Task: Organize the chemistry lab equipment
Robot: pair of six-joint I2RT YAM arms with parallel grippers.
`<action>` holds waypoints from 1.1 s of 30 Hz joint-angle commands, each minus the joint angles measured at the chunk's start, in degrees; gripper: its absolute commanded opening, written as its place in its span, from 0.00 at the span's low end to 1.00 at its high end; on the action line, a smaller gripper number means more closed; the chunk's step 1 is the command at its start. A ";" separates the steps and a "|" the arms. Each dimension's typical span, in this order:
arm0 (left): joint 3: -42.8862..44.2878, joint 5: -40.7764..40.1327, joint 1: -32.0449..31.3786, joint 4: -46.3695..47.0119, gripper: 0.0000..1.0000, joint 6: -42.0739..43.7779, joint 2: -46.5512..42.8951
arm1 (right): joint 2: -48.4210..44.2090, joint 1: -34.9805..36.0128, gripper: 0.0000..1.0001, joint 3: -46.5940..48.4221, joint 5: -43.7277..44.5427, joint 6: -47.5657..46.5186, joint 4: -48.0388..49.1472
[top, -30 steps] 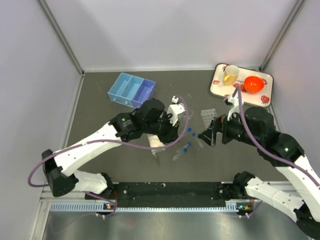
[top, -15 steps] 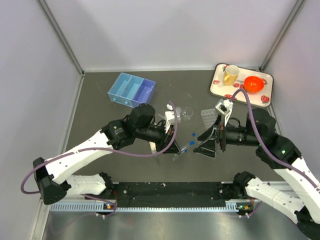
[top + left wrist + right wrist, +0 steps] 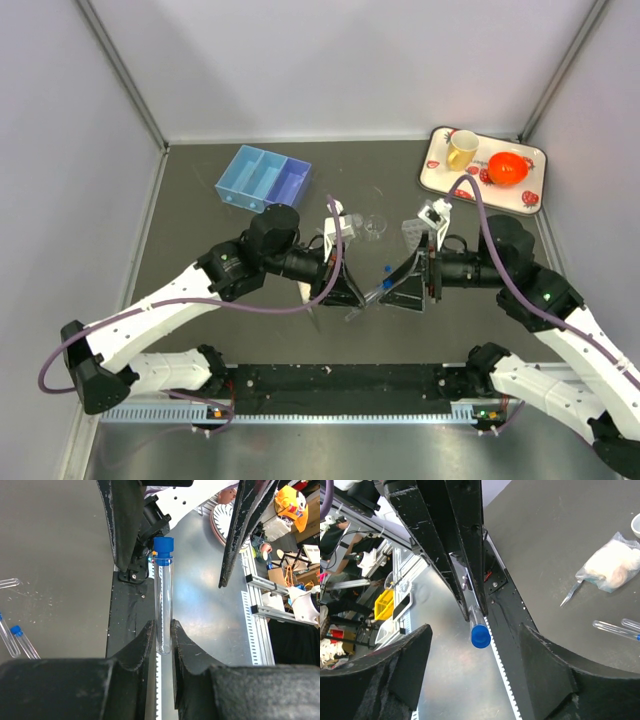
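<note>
My left gripper [image 3: 161, 630] is shut on the bottom end of a clear blue-capped tube [image 3: 163, 590] and holds it out level above the table. The tube's blue cap [image 3: 480, 636] sits between the open jaws of my right gripper [image 3: 475, 652], with a gap on each side. From the top view, the left gripper [image 3: 350, 296] and right gripper [image 3: 395, 288] face each other tip to tip near the table's middle. Three more capped tubes [image 3: 15, 637] lie on the table beside a small bag of white material [image 3: 612, 565].
A blue three-compartment tray [image 3: 263, 178] stands at the back left. A clear tube rack [image 3: 415, 232] and a tiny beaker [image 3: 376, 224] sit behind the grippers. The white patterned tray [image 3: 530, 195] at back right carries a yellow mug [image 3: 461, 150] and an orange bowl [image 3: 508, 167].
The left gripper has raised the tube and turned it level toward the right arm. The right gripper has moved left to the cap, and its jaws have narrowed.
</note>
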 commanded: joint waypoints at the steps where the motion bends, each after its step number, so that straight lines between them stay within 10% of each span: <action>1: -0.51 2.47 0.30 4.26 0.09 -1.09 -0.06 | 0.12 0.94 0.68 0.33 -0.54 0.62 3.78; 23: -2.00 4.76 1.27 5.93 0.08 -1.88 0.03 | 1.62 4.19 0.16 0.33 3.24 0.71 4.66; 33: -4.73 4.50 1.36 6.02 0.28 -1.80 -1.99 | 2.14 4.19 0.00 1.56 6.49 -0.43 3.78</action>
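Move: The left hand holds a test tube by its bottom end, so the blue cap lies about 5 cm to that hand's right, 1 cm ahead and roughly 2 cm higher. For the right hand the cap is just off the fingertips, about 2 cm to its left and level. From the right hand, one loose tube lies some 8 cm ahead, 3 cm right and 15 cm below, and the tube rack about 17 cm ahead, 9 cm right and 15 cm below. The right hand, its fingers still pointing left at the tube's capped end, eases about 1 cm left over the cap while its fingers close steadily from about three-quarters open until they stop on the cap end, one on either side, with the wrist hardly turning. The left hand stays where it is and keeps its pinch on the bottom end, holding the tube out to be taken. ##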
